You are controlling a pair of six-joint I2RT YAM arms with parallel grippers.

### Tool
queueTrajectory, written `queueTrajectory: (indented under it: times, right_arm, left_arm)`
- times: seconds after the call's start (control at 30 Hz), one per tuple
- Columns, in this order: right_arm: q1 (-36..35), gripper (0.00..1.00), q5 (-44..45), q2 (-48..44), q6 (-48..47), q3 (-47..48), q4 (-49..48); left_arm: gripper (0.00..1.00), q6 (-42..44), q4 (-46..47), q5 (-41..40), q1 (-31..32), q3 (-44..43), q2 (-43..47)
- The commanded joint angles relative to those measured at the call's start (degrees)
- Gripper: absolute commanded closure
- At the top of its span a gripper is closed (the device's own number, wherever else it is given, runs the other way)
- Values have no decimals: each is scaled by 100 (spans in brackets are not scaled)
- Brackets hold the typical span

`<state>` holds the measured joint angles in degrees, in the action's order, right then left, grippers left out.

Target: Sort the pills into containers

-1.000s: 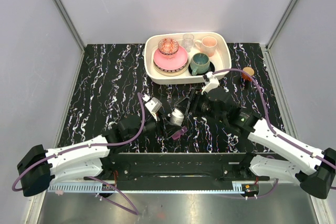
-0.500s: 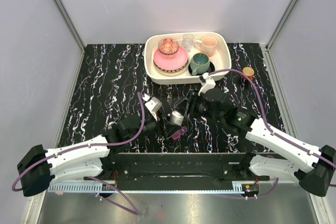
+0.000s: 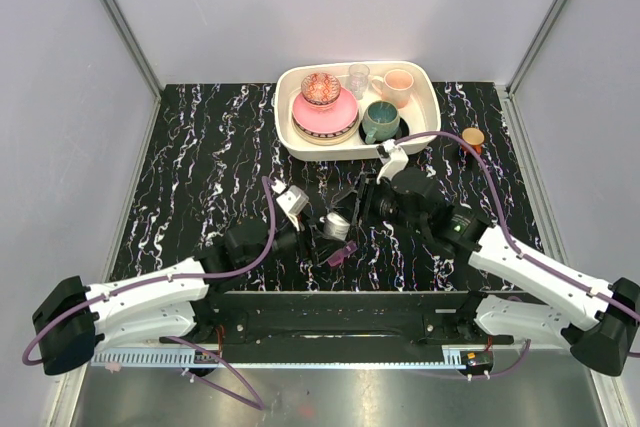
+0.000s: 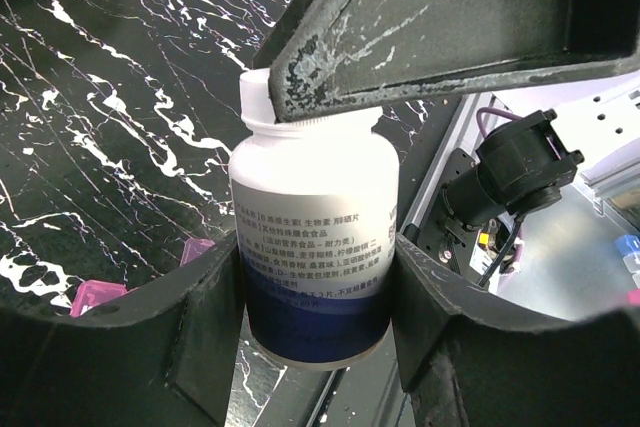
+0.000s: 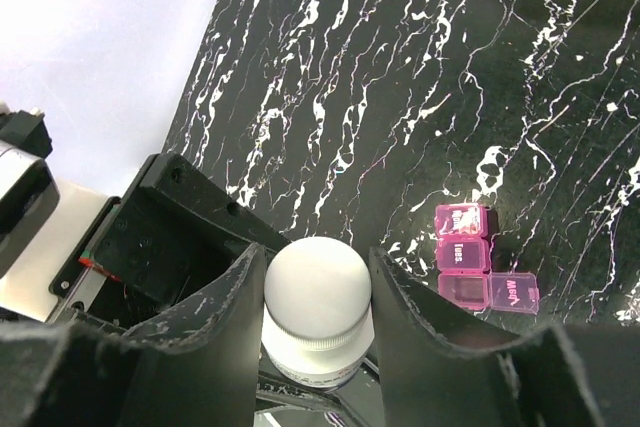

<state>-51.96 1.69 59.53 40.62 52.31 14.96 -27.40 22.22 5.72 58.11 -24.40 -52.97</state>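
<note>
A white bottle point(image 4: 315, 207) with a blue-banded label is held by its body, my left gripper point(image 4: 315, 282) shut on it above the table. In the top view the bottle point(image 3: 338, 222) sits mid-table between both arms. My right gripper point(image 5: 318, 282) reaches in from the right, and its two fingers press the sides of the bottle's white cap point(image 5: 318, 292). The magenta pill box point(image 5: 465, 252) lies on the black marble just beyond, with one lid flipped open point(image 5: 512, 293). In the top view the pill box point(image 3: 340, 254) lies right in front of the bottle. No pills are visible.
A cream tray point(image 3: 425, 77) at the back holds stacked pink plates, a green mug, a pink cup and a glass. A small brown jar with an orange lid point(image 3: 472, 137) stands to its right. Metal frame posts edge the table.
My right gripper has slid slightly left onto the bottle, and its jaws have narrowed around the cap. The left gripper keeps the same hold.
</note>
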Motion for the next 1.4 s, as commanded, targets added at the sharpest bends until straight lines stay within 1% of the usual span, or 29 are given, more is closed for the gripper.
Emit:
queueTrajectory:
  times: [0.0, 0.2, 0.23, 0.33, 0.53, 0.67, 0.77, 0.8, 0.83, 0.87, 0.93, 0.97, 1.0, 1.03, 1.07, 1.1, 1.13, 1.17, 1.2, 1.27, 1.37]
  right_arm:
    - [-59, 100, -1116, -257, -668, -98, -370]
    - [-59, 100, -2136, -617, -968, -485, -977]
    - [-59, 100, -2225, -653, -994, -555, -1021]
    - [-59, 100, -2603, -793, -986, -696, -1276]
    - [-59, 100, -3438, -978, -916, -924, -1987]
    - [-68, 100, -4069, -1083, -907, -978, -2260]
    - [-59, 100, -4369, -1162, -915, -1004, -2401]
    - [-59, 93, -4379, -1171, -933, -1004, -2384]
    - [-59, 79, -4345, -1180, -985, -987, -2332]
    - [-59, 59, -4109, -1250, -977, -978, -2270]
    - [-59, 31, -3687, -1312, -960, -890, -2016]
    - [-68, 29, -3206, -1382, -951, -846, -1936]
    - [-59, 27, -2880, -1417, -925, -759, -1849]
    - [-59, 25, -2563, -1444, -811, -706, -1639]
    - [-59, 24, -1942, -1444, -767, -635, -1532]
    - [-59, 24, -1649, -1435, -714, -461, -1279]
    - [-59, 23, -1324, -1392, -574, -355, -885]
    - [-59, 23, -790, -1313, -538, -258, -689]
    - [-59, 21, -550, -1277, -494, -65, -400]
    - [-59, 18, 38, -1120, -345, 103, -161]
    - [-68, 15, 348, -891, -222, 323, 24]
  left_arm:
    - [100, -55, 775, 456, 25, 14, 261]
    - [100, -292, 1574, 1579, 25, 523, 454]
    - [100, -327, 1810, 1651, 25, 585, 541]
    - [100, -415, 2084, 1924, 25, 770, 717]
    - [100, -477, 2453, 2618, 25, 797, 893]
    - [100, -521, 2542, 3022, 25, 709, 946]
    - [100, -556, 2577, 3278, 25, 639, 1008]
    - [100, -530, 2507, 3322, 25, 604, 1025]
    - [100, -504, 2428, 3313, 25, 595, 1095]
    - [100, -416, 2323, 3270, 25, 551, 1122]
    - [100, -276, 1832, 3024, 25, 507, 1271]
    - [100, -101, 1595, 2753, 25, 420, 1324]
    - [100, -12, 1036, 2551, 25, 358, 1403]
    - [100, 58, 761, 2340, 25, 305, 1447]
    - [100, 181, 488, 1781, 25, 183, 1491]
    - [100, 217, 42, 1549, 25, 129, 1526]
    - [100, 278, -128, 1381, 25, 77, 1527]
    - [100, 366, -278, 1058, 25, -46, 1509]
    - [100, 393, -540, 907, 25, -117, 1448]
    - [100, 480, -735, 591, 34, -301, 1351]
    - [100, 551, -965, 326, 34, -512, 1105]
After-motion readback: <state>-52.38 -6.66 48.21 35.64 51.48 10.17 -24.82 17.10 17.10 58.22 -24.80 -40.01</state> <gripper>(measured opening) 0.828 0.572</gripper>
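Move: My left fingers hold the pill bottle low on its body. Its cap is some 4 cm higher, about 3 cm ahead and 1 cm to the right of them, right at my right hand point, between those fingers. The pink pill box lies roughly 18 cm below my left hand, 2 cm ahead and 3 cm to its right. The white tray's middle is some 33 cm ahead of my left hand, 6 cm to its right and 15 cm below it. With the bottle still gripped between both hands, I draw them together about 11 cm back towards my base and some 5 cm up, my left hand turning clockwise and my right counter-clockwise. Then my right fingers open and let go of the cap. Both hands come forward again, part of the way, wrists turning back, while my left keeps its grip. ##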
